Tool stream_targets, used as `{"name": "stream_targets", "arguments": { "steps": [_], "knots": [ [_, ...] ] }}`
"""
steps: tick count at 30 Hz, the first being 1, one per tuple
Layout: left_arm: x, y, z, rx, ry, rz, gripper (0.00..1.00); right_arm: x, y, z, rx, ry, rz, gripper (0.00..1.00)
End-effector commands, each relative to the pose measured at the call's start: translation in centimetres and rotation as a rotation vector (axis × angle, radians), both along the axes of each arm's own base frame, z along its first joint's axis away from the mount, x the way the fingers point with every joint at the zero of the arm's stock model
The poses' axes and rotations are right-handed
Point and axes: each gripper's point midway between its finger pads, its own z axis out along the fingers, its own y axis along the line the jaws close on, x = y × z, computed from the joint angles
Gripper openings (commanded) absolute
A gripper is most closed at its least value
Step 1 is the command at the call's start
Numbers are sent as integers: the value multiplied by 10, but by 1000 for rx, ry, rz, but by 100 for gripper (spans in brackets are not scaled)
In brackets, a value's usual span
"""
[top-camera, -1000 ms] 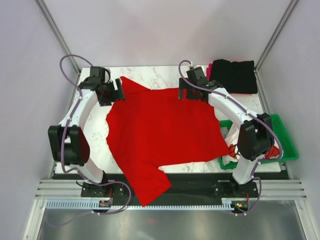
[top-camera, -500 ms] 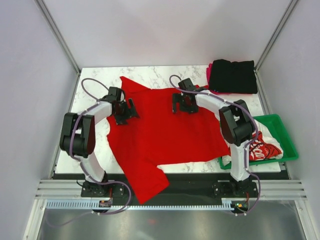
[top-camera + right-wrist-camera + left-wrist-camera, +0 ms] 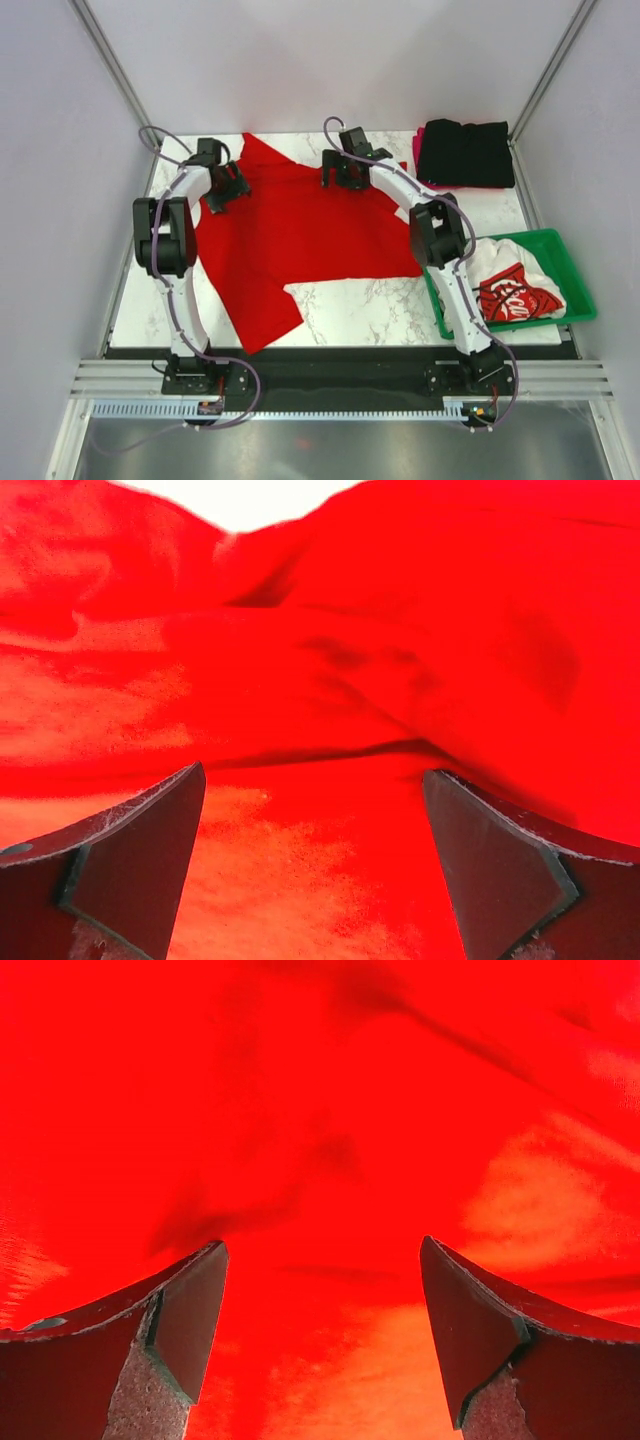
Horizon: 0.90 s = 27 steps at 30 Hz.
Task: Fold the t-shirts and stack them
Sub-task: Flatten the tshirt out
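The plain red t-shirt (image 3: 300, 225) lies spread on the marble table, one sleeve (image 3: 262, 315) reaching toward the near edge. My left gripper (image 3: 222, 190) is over its far left part, jaws open, and only red cloth shows between them in the left wrist view (image 3: 320, 1250). My right gripper (image 3: 337, 178) is over the far edge of the shirt, jaws open above wrinkled red cloth (image 3: 312, 775). A folded black t-shirt (image 3: 465, 152) lies at the far right on a magenta-pink one (image 3: 416, 150). White t-shirts with a red print (image 3: 512, 292) lie in the crate.
The green plastic crate (image 3: 572, 268) stands at the right edge of the table, beside the right arm. Bare marble (image 3: 370, 305) shows near the front, right of the sleeve. Metal frame posts rise at the table's far corners.
Both grippers have moved toward the far edge and a little left. The red shirt has shifted with them, off the table's near edge, leaving bare marble at the front.
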Motion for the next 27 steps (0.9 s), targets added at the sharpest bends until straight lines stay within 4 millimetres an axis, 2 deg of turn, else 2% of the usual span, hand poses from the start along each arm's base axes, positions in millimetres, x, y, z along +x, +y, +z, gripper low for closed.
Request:
{"name": "stream_targets", "arguments": {
  "steps": [1, 2, 4, 6, 7, 8, 9, 10, 11, 12, 13, 14, 15, 16, 17, 18, 19, 20, 21, 22, 23, 24, 25, 26, 27],
  "knots": [
    [21, 33, 9, 31, -3, 35, 85, -7, -1, -50, 5, 138, -6, 98],
    [34, 39, 18, 30, -26, 40, 85, -1, 0, -47, 17, 123, -4, 98],
    [38, 36, 31, 18, -39, 7, 85, 11, 12, -26, 66, 66, 39, 98],
    [35, 32, 62, 15, -95, -7, 85, 9, 15, -14, 77, 43, 77, 98],
    [25, 32, 64, 17, -87, -8, 86, 11, 19, 17, 104, -11, 91, 98],
    [19, 35, 100, 32, -156, 0, 86, 9, 17, 29, 107, -28, 93, 98],
    [12, 35, 111, 41, -173, -2, 87, -2, 13, 24, 96, -8, 95, 98],
    [-6, 34, 111, 42, -160, -2, 88, -1, 12, 65, 113, -87, 94, 98],
    [-16, 35, 119, 49, -170, 4, 88, -5, 11, 78, 103, -111, 93, 98],
    [-32, 35, 151, 64, -235, 1, 88, -13, 6, 79, 76, -111, 90, 98],
    [-45, 34, 155, 75, -241, 4, 88, -19, 1, 112, 78, -159, 78, 98],
    [-68, 36, 137, 109, -191, 11, 88, -23, -7, 123, 47, -182, 45, 98],
    [-88, 36, 161, 130, -247, 16, 88, -36, -15, 116, 26, -154, 27, 98],
    [-113, 35, 141, 144, -188, 15, 88, -47, -22, 146, 34, -200, 9, 98],
    [-127, 36, 142, 158, -190, 26, 88, -56, -29, 148, 14, -203, -19, 98],
    [-140, 24, 139, 145, -189, 7, 88, -77, -42, 145, 1, -181, -42, 98],
    [-163, 20, 134, 132, -187, 0, 88, -89, -48, 141, 8, -160, -76, 98],
    [-174, 14, 131, 108, -183, -11, 88, -112, -63, 109, -30, -87, -105, 98],
    [-183, 10, 127, 84, -180, 0, 88, -125, -67, 120, 3, -103, -117, 98],
    [-200, 6, 123, 64, -187, -4, 88, -138, -70, 111, 25, -66, -140, 98],
    [-208, -1, 120, 46, -188, -18, 87, -165, -80, 80, 4, 12, -149, 98],
    [-213, -5, 119, 27, -193, -9, 87, -178, -80, 87, 40, 4, -150, 98],
    [-222, -9, 110, 18, -173, -15, 86, -191, -82, 80, 53, 19, -152, 98],
    [-228, -18, 111, 0, -185, -37, 86, -216, -88, 55, 33, 77, -160, 98],
    [-232, -23, 108, -15, -177, -34, 86, -226, -93, 59, 39, 67, -173, 98]
  ]
}}
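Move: The red t-shirt lies spread under both open hands, their pads a centimetre or two above its surface. Its middle is about 15 cm right of the left hand and 7 cm back; from the right hand it is some 12 cm back and 5 cm left. The near sleeve lies roughly 30 cm back and 6 cm right of the left hand. From the right hand, the hem's right corner is some 24 cm back and 15 cm right, and the green basket about 27 cm back and 33 cm right. The t-shirt gets the last of an outward sweep from fingertips already on it: the left hand goes on forward and left about 5 cm, the right hand forward only 2 or 3 cm. Both then lift clear and swing quickly back towards the robot, the left towards the near sleeve, the right also rightward towards the hem's right corner, ending some 20 cm nearer the bases and 10 cm higher, already sinking again from the top of the arc, fingers still wide open. ##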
